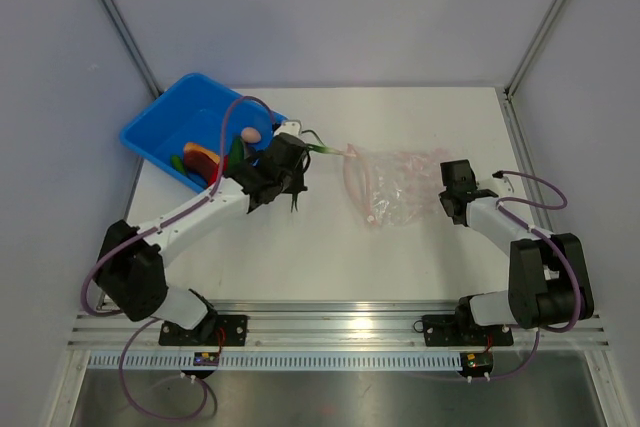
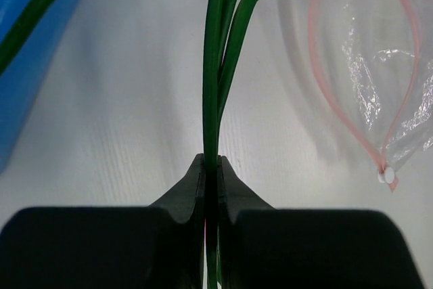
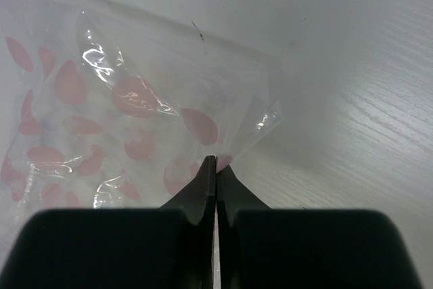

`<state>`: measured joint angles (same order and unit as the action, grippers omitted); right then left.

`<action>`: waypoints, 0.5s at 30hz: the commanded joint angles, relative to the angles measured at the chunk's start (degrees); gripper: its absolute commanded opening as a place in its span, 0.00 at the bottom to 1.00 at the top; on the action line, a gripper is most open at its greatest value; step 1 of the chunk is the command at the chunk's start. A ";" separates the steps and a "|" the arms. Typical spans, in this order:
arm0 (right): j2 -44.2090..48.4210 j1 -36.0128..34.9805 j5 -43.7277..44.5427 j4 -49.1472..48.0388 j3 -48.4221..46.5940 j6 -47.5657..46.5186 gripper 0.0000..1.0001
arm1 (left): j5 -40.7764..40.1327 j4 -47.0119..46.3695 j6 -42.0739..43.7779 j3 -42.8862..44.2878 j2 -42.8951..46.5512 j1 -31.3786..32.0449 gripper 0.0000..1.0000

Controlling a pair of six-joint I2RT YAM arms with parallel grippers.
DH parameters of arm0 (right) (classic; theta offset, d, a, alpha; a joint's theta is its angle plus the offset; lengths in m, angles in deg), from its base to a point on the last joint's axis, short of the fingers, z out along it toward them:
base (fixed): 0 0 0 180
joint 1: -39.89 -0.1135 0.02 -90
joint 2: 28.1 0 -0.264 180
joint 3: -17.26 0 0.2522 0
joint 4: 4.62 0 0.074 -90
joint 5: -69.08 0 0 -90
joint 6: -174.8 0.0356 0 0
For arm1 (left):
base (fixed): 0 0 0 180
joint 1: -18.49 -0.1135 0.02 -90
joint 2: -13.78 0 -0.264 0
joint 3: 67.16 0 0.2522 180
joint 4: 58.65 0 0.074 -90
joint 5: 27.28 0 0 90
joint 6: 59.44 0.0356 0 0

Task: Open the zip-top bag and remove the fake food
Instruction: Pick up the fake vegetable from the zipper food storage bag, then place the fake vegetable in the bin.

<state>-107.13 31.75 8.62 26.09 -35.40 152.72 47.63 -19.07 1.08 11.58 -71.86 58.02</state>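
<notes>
The zip-top bag [image 1: 392, 187] lies crumpled at mid-table, clear with pink spots, its pinkish zip strip [image 2: 318, 65] gaping in a loop. My left gripper [image 1: 290, 159] [image 2: 211, 167] is shut on the green stalks of a toy spring onion [image 2: 215, 65]. The onion's pale end [image 1: 342, 151] reaches to the bag's mouth. More fake food lies in the blue bin: a pinkish ball [image 1: 250, 135], an orange-red piece [image 1: 201, 157] and a green piece [image 1: 180, 163]. At the bag's right side, my right gripper [image 1: 452, 194] [image 3: 216, 162] is shut on a corner of the bag [image 3: 122, 113].
The blue bin [image 1: 165, 122] stands at the back left, tilted over the table's edge; its wall [image 2: 20, 65] fills the left of the left wrist view. A metal rail [image 1: 340, 322] runs along the near edge by the arm bases.
</notes>
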 commanded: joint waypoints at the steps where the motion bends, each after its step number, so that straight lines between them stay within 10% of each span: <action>1: 0.10 -0.03 2.80 0.37 -1.62 0.72 0.00 | -5.12 -1.73 1.00 -0.80 6.88 -1.73 0.00; 15: 0.01 -0.03 2.45 0.01 -1.71 0.19 0.00 | 1.19 -7.88 -3.92 -11.61 23.32 -14.37 0.00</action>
<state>-107.13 31.75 8.60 26.16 -35.44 152.68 46.34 -22.26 -0.60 1.74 -51.21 47.07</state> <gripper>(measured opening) 0.009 0.064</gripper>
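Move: The left hand hangs about 12 cm above the table, holding the green fake vegetable. The middle of the blue bin lies some 22 cm to its left, 15 cm ahead and 8 cm lower. In the bin, the cucumber is about 16 cm left and 13 cm ahead, the egg roughly 12 cm left and 18 cm ahead. The flattened bag lies about 23 cm right and 7 cm ahead. From the right hand, the bin is about 58 cm left and 17 cm ahead. Leftward and climbing, the left hand sweeps the pinched vegetable from the bag's mouth towards the blue bin, about 9 cm across and 6.5 cm up, the rise easing off near the end. Its wrist turns some 15 degrees counter-clockwise while the fingers tip up a little and keep their hold on the green stalks. The right hand stays put, still pinching the bag's right-hand edge. ##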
